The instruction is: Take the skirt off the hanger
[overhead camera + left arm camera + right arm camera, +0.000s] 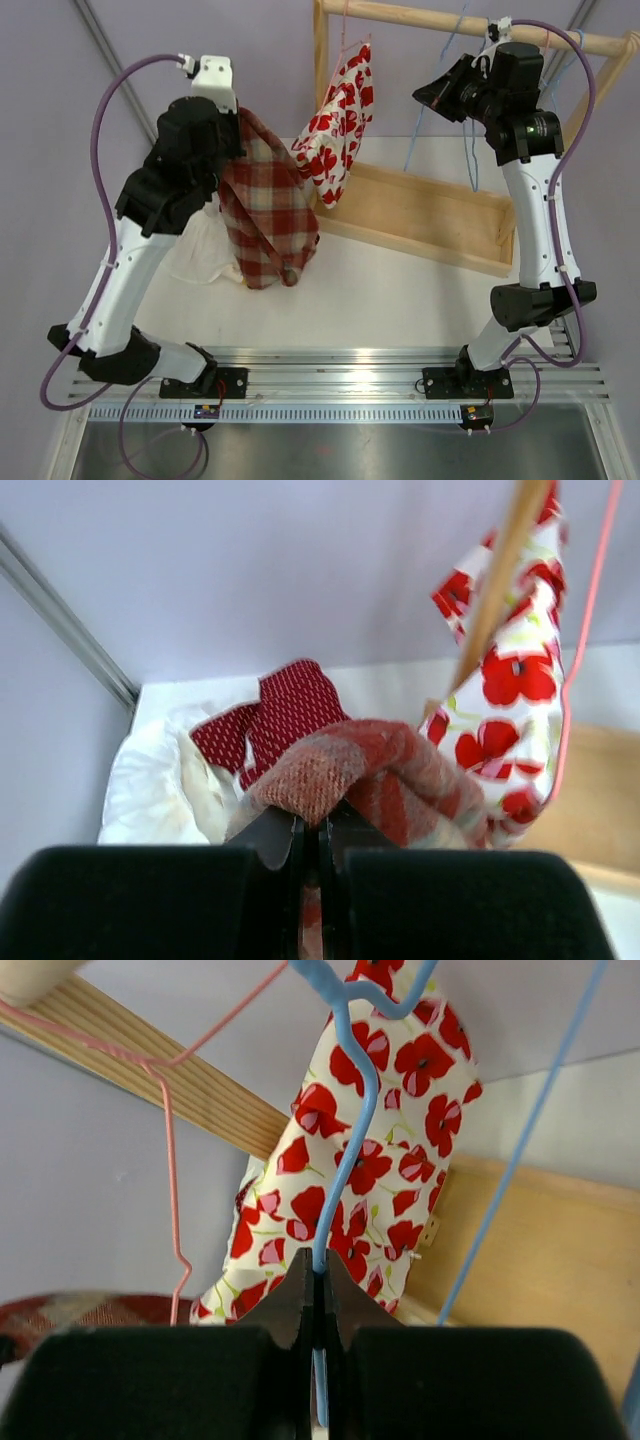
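Observation:
The red and cream plaid skirt (265, 210) hangs in a long fold from my left gripper (318, 825), which is shut on its top edge (340, 765), above the table's left side. The blue wire hanger (362, 1130) hangs bare from the wooden rail at the upper right. My right gripper (320, 1278) is shut on the hanger's thin wire, and it shows in the top view (428, 98) just under the rail. The skirt is apart from the hanger.
A poppy-print garment (340, 125) hangs on a pink hanger (165, 1110) from the wooden rack (430, 225). A pile of white cloth (205, 250) and a red dotted cloth (290, 710) lies on the table under the skirt.

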### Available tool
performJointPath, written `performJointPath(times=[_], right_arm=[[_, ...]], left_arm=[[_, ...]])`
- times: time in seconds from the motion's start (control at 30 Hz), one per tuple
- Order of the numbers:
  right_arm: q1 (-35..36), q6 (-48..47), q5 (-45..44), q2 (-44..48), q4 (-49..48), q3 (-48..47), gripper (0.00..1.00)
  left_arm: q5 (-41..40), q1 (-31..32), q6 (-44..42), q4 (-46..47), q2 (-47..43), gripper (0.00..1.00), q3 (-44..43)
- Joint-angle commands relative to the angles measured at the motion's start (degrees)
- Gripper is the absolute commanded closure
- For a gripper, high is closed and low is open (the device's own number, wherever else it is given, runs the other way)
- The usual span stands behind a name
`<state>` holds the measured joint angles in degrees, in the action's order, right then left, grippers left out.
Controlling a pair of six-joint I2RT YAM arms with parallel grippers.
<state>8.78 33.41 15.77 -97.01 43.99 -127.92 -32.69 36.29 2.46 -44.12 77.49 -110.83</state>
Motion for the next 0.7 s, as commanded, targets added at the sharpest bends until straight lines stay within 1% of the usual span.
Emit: performJointPath(times=[0.0, 0.07, 0.1, 0.13, 0.2, 0.23, 0.3, 0.43, 0.5, 0.53, 0.57, 0.6, 0.63, 0.67], right_arm=[[-0.1, 2.0, 3.6, 1.5, -5.9, 4.0, 1.00], [-0.1, 2.2, 4.2, 2.5, -6.8, 6.7, 1.00], [-0.1, 2.2, 4.4, 2.9, -6.8, 7.4, 1.00], [-0.1, 2.2, 4.7, 3.6, -6.9, 8.9, 1.00], [-0.1, 2.1, 4.9, 4.2, -6.9, 10.1, 1.00], [0.0, 1.8, 5.0, 4.9, -6.7, 11.3, 1.00], [0.0, 1.5, 5.0, 5.6, -6.1, 12.2, 1.00], [-0.1, 0.0, 5.0, 8.3, -5.1, 15.5, 0.99], [-0.1, -0.7, 5.1, 9.1, -4.1, 15.9, 0.86], [-0.1, -1.2, 5.1, 9.8, -3.7, 16.0, 0.71], [-0.1, -1.6, 4.8, 10.1, -3.0, 15.9, 0.30], [-0.1, -1.9, 4.6, 10.5, -2.7, 15.9, 0.14], [-0.1, -2.0, 4.4, 11.3, -2.2, 15.4, 0.04], [-0.2, -2.1, 4.2, 11.7, -1.9, 15.1, 0.01]], left_arm=[[8.6, -7.6, -4.0, 2.9, 6.3, 1.00, -10.2], [9.7, -10.3, -3.4, 2.5, 9.5, 1.00, -14.7], [10.2, -12.8, -3.2, 2.9, 10.6, 1.00, -16.4], [11.9, -14.1, -2.7, 4.5, 12.5, 1.00, -18.4], [14.0, -17.7, -2.7, 6.6, 14.0, 1.00, -19.2], [14.3, -18.7, -0.6, 7.6, 15.7, 1.00, -20.3], [14.3, -20.7, -0.4, 9.1, 17.0, 1.00, -20.7], [13.2, -23.8, -0.2, 13.3, 17.6, 1.00, -15.9], [14.3, -25.6, 0.9, 14.3, 18.0, 1.00, -11.8], [15.0, -26.2, 2.6, 14.8, 18.2, 1.00, -10.5], [16.7, -26.8, 3.4, 15.1, 18.7, 1.00, -7.2], [16.9, -26.7, 4.0, 15.3, 18.8, 0.93, -5.5], [16.8, -26.8, 5.2, 15.4, 19.1, 0.79, -3.8], [16.2, -26.8, 6.1, 15.5, 19.2, 0.45, 0.0]])
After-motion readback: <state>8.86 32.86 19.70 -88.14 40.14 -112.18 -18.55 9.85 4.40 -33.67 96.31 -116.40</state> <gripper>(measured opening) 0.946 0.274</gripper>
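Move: The left hand already holds the plaid skirt. The dotted skirt on the pile lies about 20 cm ahead, 2 cm to its left and 42 cm below; the white skirt about 15 cm ahead and 19 cm left, equally low. The poppy skirt hangs roughly 20 cm ahead, 18 cm right and 8 cm lower. The right hand grips an empty blue hanger; the rail is some 5 cm ahead, straight in line sideways and 12 cm above, the poppy skirt about 8 cm ahead, 17 cm left, 8 cm lower. Still pinching the plaid skirt, the left hand carries it forward about 15 cm and left 10 cm over the pile, turning slightly counter-clockwise, then sinks some 5 cm as its fingers start to part. The right hand eases the blue hanger down a little, then draws back about 3 cm, opens wide and lets go of the hanger. ##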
